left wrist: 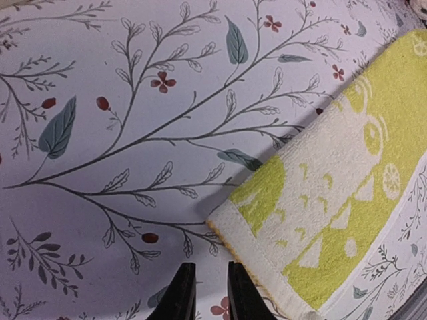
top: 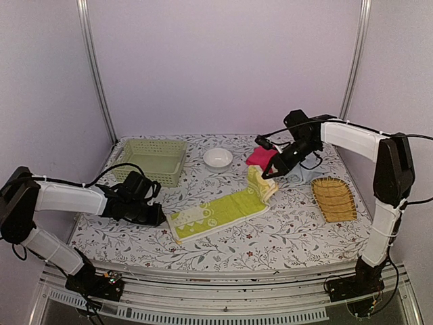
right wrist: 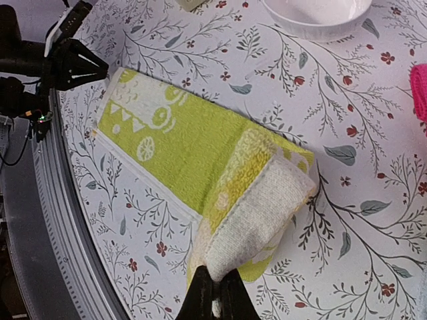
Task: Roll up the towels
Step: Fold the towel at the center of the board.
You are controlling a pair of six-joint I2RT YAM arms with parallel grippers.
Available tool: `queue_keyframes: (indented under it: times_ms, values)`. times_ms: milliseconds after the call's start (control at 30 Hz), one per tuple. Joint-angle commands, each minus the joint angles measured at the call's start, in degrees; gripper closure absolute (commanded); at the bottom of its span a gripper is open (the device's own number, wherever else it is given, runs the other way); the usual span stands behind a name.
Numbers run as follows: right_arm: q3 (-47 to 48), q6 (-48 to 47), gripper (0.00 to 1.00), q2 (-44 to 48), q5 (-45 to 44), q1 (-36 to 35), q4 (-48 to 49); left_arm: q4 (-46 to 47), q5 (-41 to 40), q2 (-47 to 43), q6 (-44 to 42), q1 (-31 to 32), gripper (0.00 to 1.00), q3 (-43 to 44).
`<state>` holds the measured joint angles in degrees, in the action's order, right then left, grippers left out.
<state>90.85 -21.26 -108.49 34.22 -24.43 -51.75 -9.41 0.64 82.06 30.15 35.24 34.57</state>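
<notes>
A yellow-green-and-cream towel (top: pixel 216 211) lies stretched across the middle of the table. Its far end is folded up and over into a thick cream fold (right wrist: pixel 267 213). My right gripper (top: pixel 272 172) (right wrist: pixel 217 299) is shut on that fold's edge and holds it lifted. My left gripper (top: pixel 160 217) (left wrist: pixel 207 293) hovers just left of the towel's near corner (left wrist: pixel 230 223). Its jaws stand slightly apart with only tablecloth between them, and one finger almost touches the towel's hem. A bright pink towel (top: pixel 260 157) (right wrist: pixel 420 90) lies behind the right gripper.
A pale green basket (top: pixel 153 160) stands at the back left and a white bowl (top: pixel 218 158) (right wrist: pixel 313 17) at the back centre. A yellow woven tray (top: pixel 334 199) sits on the right. The flowered tablecloth (top: pixel 284 233) ends at a metal rail along the near edge.
</notes>
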Motion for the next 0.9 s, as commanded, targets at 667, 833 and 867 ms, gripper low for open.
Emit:
queue_keyframes:
  times_ms: [667,833,867]
  values:
    - [12.81,18.05,0.98,-16.12,15.27,-16.94,9.08,-0.13,-0.52,1.44,0.85,1.09,0.82,-0.27]
    - [16.66,23.48,0.98,-20.34,15.12,-19.81,10.13,0.17,-0.07,1.55,1.12,1.51,0.82,-0.78]
    - [17.25,24.24,0.98,-20.95,15.34,-20.29,10.3,0.39,-0.08,1.49,1.22,1.56,0.83,-1.06]
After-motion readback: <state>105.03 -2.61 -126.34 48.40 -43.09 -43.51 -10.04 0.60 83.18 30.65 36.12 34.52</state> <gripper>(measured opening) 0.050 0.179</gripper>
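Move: My right hand already holds one end of the long-folded towel in the air. The towel's left end, where this goes, lies about 32 cm to its left, 10 cm back and 14 cm below. The towel's middle is some 15 cm left and 3 cm back, also 14 cm below. The bowl stands about 18 cm ahead and 17 cm left, the pink towel roughly 19 cm straight ahead. From my left hand that left end is 4 cm right, 2 cm back and 3 cm below. I sweep the pinched end leftward with my right hand, about 17 cm and some 7 cm back towards me, over the towel's middle and towards its left end. I stay high, sinking only a little late on, and swing the fingers some 20 degrees so that they point more to the left and back, never loosening the pinch. ##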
